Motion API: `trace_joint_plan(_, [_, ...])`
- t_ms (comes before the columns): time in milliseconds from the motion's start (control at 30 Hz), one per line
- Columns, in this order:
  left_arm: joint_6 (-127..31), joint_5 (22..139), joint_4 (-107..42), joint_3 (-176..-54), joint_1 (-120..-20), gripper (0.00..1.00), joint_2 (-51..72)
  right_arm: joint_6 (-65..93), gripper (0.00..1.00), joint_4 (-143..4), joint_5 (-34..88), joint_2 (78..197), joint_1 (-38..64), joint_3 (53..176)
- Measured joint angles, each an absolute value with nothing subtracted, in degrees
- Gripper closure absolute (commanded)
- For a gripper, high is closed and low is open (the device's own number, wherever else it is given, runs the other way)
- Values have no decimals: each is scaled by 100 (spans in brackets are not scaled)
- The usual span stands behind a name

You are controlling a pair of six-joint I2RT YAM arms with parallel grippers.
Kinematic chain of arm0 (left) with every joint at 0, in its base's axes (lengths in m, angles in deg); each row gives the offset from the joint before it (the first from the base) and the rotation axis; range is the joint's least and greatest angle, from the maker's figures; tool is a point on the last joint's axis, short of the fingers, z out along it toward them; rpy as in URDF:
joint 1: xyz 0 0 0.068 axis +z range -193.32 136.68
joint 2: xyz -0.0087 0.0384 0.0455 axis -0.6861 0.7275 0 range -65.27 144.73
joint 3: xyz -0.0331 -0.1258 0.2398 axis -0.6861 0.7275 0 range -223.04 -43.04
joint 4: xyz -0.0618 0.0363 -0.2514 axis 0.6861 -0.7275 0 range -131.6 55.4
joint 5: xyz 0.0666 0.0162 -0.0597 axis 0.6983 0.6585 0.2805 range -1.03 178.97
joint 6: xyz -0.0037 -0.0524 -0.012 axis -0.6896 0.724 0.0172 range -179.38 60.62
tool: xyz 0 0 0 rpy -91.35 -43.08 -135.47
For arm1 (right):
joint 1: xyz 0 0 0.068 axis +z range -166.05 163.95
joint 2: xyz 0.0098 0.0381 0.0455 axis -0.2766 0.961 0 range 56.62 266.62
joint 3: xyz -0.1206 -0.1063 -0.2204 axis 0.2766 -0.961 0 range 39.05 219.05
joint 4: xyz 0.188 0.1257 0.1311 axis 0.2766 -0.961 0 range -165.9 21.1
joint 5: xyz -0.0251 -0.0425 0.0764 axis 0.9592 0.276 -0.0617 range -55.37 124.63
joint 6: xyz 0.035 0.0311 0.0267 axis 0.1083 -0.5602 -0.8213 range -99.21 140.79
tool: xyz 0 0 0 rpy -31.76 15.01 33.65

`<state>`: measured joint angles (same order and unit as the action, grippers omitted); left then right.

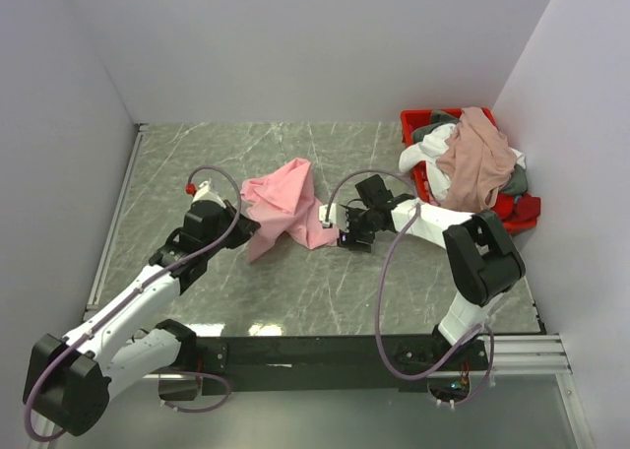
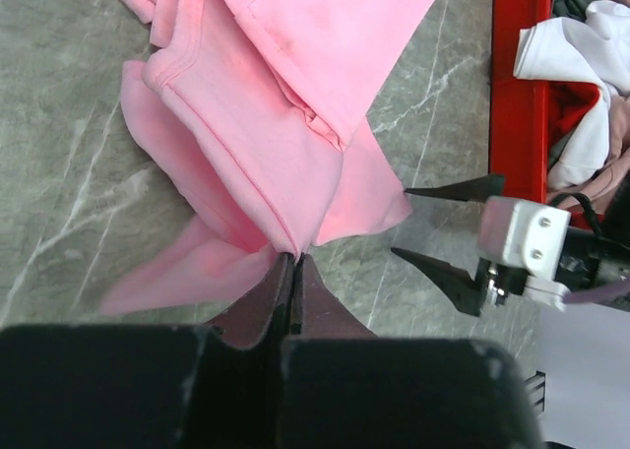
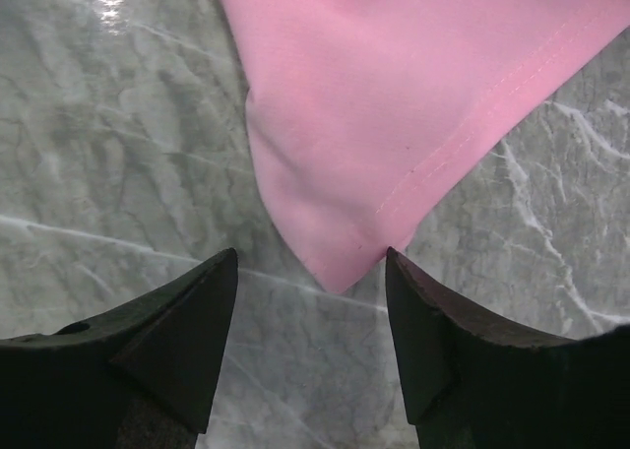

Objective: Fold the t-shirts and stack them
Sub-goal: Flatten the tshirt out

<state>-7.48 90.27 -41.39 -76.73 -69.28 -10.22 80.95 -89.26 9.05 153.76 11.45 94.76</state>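
A light pink t-shirt (image 1: 285,203) lies crumpled and partly raised on the marble table (image 1: 197,163). My left gripper (image 1: 248,226) is shut on a bunched fold at its left lower edge; in the left wrist view the cloth (image 2: 266,104) is pinched at the closed tips (image 2: 293,258). My right gripper (image 1: 345,235) stands open just short of the shirt's right corner (image 3: 340,262), which lies flat on the table ahead of the gap (image 3: 310,259) without being gripped. The same open jaws (image 2: 400,222) show in the left wrist view.
A red plastic bin (image 1: 408,124) stands at the back right against the wall, heaped with a dusty rose shirt (image 1: 477,159), a white one (image 1: 433,165), a grey one (image 1: 435,130) and a red one (image 1: 528,209). White walls close the table on three sides.
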Motion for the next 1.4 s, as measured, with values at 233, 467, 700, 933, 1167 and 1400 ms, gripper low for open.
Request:
trace_joint_plan(233, [-761,9027,-4311,-7673,-6930,100,-1265,8102,72,-8788,1163,15671,1335,9705])
trace_joint_plan(467, [-772,9067,-4580,-7684,-6930,100,-1595,8019,100,-8860,1114,15765,1418,9825])
trace_joint_plan(700, [-1008,9530,-5492,-8392,-6928,100,-2504,7544,100,-9957,776,14176,1418,10531])
trace_joint_plan(933, [-1465,9797,-5686,-10095,-6930,100,-3571,7046,100,-10501,542,12113,1418,12885])
trace_joint_plan(1167, [-1777,9353,-5387,-11658,-6930,99,-3851,6327,100,-10882,196,11444,1349,14739])
trace_joint_plan(1400, [-1692,9110,-5266,-11796,-6923,100,-3966,5448,100,-10687,-96,10987,1067,14557])
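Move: The right hand is just over the t-shirt's loose corner: it lies between the open fingertips, some 1 cm ahead, 2 cm left and 2 cm lower. The shirt's main heap lies about 12 cm left and 7 cm ahead, the red bin of clothes roughly 26 cm right and 13 cm ahead. The left hand already grips the shirt's raised edge; from it that loose corner lies about 17 cm right, 2 cm ahead and 14 cm below. The right fingers shut on the t-shirt's loose corner while creeping about 2 cm left and slightly forward, as the left hand keeps its pinch and eases back. Then both sweep the shirt steeply up and back towards the bases, right some 55 cm up, left about 40, drawing apart sideways as the wrists swing the fingertips upward from their downward slant. ##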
